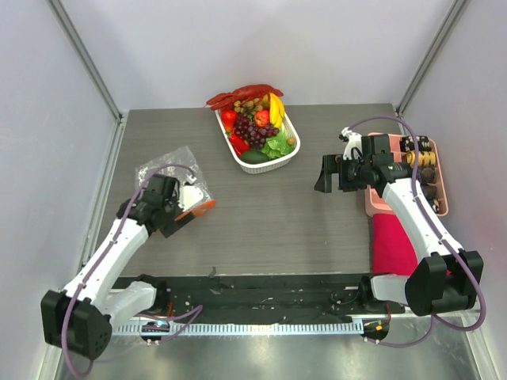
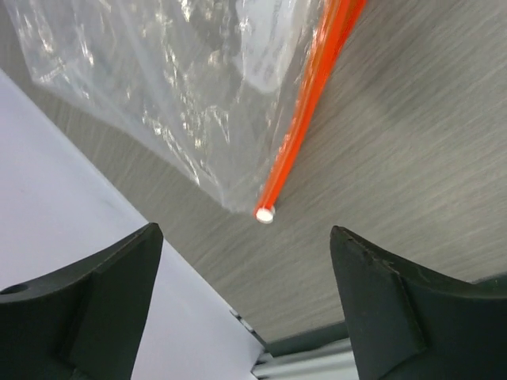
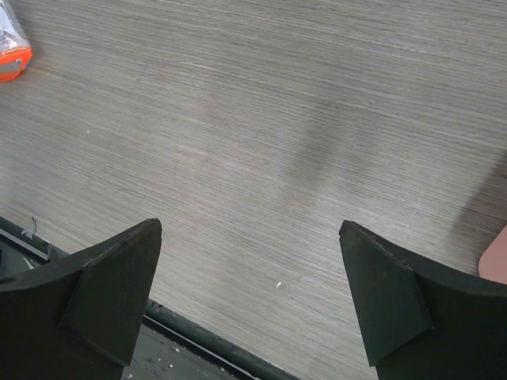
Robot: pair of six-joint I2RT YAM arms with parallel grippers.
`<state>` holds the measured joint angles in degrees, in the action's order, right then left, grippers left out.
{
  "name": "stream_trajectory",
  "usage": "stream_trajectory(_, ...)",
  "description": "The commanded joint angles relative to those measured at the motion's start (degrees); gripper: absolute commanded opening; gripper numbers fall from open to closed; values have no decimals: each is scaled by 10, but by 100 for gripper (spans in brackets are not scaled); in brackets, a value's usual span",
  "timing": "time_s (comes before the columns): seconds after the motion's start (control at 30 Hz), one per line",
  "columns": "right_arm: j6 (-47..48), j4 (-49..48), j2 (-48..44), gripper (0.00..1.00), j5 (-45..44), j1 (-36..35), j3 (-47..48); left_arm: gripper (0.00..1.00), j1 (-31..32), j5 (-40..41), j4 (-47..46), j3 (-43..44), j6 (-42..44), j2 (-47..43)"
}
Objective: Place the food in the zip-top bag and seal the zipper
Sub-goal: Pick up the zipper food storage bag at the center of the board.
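Note:
The food (image 1: 257,127), toy grapes, tomato, banana and green leaves, fills a white basket (image 1: 273,165) at the back centre. The clear crinkly zip-top bag (image 1: 162,168) (image 2: 158,79) lies flat at the left. Its orange-red zipper (image 1: 200,209) (image 2: 305,119) ends in a small white piece (image 2: 264,214). My left gripper (image 1: 181,215) (image 2: 245,231) hovers open just short of that end, with nothing between its fingers. My right gripper (image 1: 325,178) (image 3: 249,226) is open over bare table right of centre. A bit of the zipper (image 3: 12,63) shows at its far left.
A pink divided tray (image 1: 438,170) of brown snacks and a magenta cloth (image 1: 390,241) sit at the right edge. White walls enclose the table, and the left wall (image 2: 47,237) is close to the bag. A black rail (image 1: 253,289) runs along the near edge.

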<state>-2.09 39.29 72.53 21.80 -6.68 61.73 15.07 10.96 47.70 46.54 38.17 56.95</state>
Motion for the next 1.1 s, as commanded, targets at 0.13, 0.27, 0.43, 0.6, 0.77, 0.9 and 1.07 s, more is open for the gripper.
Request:
stream_trajectory(0.13, 8, -6, -5, 100, -2, -3, 3, 76, 86, 89, -160, -23, -39, 103)
stream_trajectory(0.27, 8, -4, -5, 100, -1, -3, 2, 69, 97, 96, -170, -29, -37, 138)
stream_trajectory(0.43, 9, -3, -3, 100, -4, -4, 5, 69, 104, 115, -204, -54, -24, 164)
stream_trajectory(0.6, 10, -1, -4, 100, -6, -4, 4, 68, 103, 138, -242, -66, -14, 194)
stream_trajectory(0.77, 10, -1, -4, 100, -7, -3, 4, 56, 103, 174, -290, -81, -4, 218)
stream_trajectory(0.9, 9, -1, -5, 100, -10, -3, 3, 48, 104, 182, -305, -79, -1, 247)
stream_trajectory(1.07, -4, -1, -6, 100, -7, 0, 8, 35, 103, 176, -285, -58, -18, 261)
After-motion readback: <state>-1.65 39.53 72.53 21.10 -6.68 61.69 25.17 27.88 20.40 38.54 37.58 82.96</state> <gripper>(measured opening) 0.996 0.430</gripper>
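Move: The bag's zipper, at its near end by the slider, lies about 6 cm ahead of the left hand, 1 cm to its right and some 11 cm below. The bag's middle is roughly 17 cm ahead and 3 cm right of this hand, and the food basket about 29 cm ahead and 26 cm right. From the right hand, the slider end lies some 48 cm to the left, about level fore and aft, and 16 cm below. Bring the left gripper down about 9 cm and forward some 5 cm onto the slider end of the orange zipper, swinging right by about 3 cm first, then sinking with a slight drift back left. Roll the hand's left side up about 15 degrees on the way, and narrow the wide-open fingers to a bit under half so they straddle the zipper, not yet pinching it. ##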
